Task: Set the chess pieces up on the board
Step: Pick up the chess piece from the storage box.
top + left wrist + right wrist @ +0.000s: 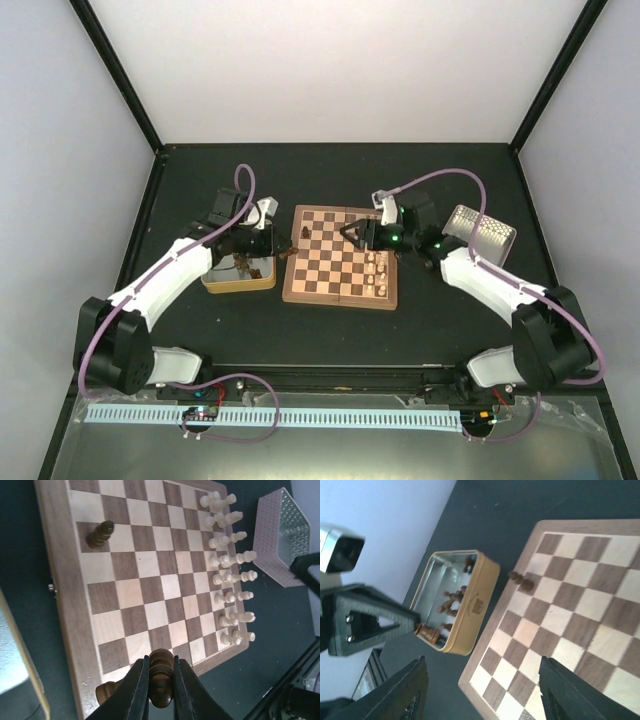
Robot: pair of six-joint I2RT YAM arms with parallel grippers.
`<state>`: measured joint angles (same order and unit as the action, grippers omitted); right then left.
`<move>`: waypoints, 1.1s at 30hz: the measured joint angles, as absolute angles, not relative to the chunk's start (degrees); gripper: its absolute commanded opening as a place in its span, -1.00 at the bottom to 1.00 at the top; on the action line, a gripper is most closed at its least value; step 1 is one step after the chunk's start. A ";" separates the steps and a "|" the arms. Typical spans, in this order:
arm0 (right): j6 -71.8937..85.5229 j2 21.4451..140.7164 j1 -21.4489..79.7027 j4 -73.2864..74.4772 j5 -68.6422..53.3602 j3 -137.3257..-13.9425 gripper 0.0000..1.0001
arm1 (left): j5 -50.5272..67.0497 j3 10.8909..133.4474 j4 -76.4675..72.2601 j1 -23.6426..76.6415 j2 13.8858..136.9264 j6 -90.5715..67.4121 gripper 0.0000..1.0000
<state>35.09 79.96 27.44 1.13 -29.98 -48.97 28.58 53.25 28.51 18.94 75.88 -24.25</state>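
Observation:
The board point(340, 262) lies mid-table. Two files of cream chess pieces point(230, 570) stand along its right side point(378, 266). One dark piece point(100, 534) stands near the board's left edge point(521, 581). My left gripper point(161, 680) is shut on a dark brown piece point(161, 672), held between the tin and the board's left border point(280, 248). The other end of that piece point(105, 692) shows partly behind its left finger. My right gripper point(485, 695) hovers open over the board's far half point(350, 233), with nothing between its fingers.
A yellowish tin point(238, 275) left of the board holds several dark pieces point(451, 597). A silvery perforated tray point(482, 233) stands right of the board, beside the right arm. Dark tabletop surrounds the board.

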 measured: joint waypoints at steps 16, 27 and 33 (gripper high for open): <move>30.92 74.85 43.42 -30.44 -20.14 -30.11 0.41 | 29.19 55.09 18.48 27.88 67.92 -37.87 -0.84; 27.00 77.69 49.17 -45.50 -12.60 -31.53 0.40 | 30.11 56.21 14.13 29.74 63.02 -45.15 -0.83; 25.78 80.07 49.87 -49.19 -9.61 -34.11 0.23 | 30.76 57.80 13.52 30.26 62.54 -45.25 -0.82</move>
<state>25.78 80.07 49.87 -49.19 -9.61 -34.11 30.76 57.80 13.52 30.26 62.54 -45.25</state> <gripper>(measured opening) 0.663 0.109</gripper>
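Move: The dark chess piece pinched in the left fingers hangs about 14 cm to the right hand's left, some 2 cm back and 3 cm lower. From the left hand, the open right gripper is thus about 14 cm right, 2 cm ahead and 3 cm up. The standing dark piece is roughly 11 cm ahead of the left hand and 4 cm right; the storage box's middle is 10 cm left and 5 cm ahead, both about 13 cm below. Keeping the dark piece pinched, the left hand first eases right, then mostly rises, some 16 cm up and 7 cm right in all, its fingers tilting up towards level. The open right hand closes in on that piece: left about 9 cm and back 7 cm, dipping slightly, then climbing and edging forward again as its fingers tip up some 40 degrees. It ends just below the piece, with no touch to be seen. ##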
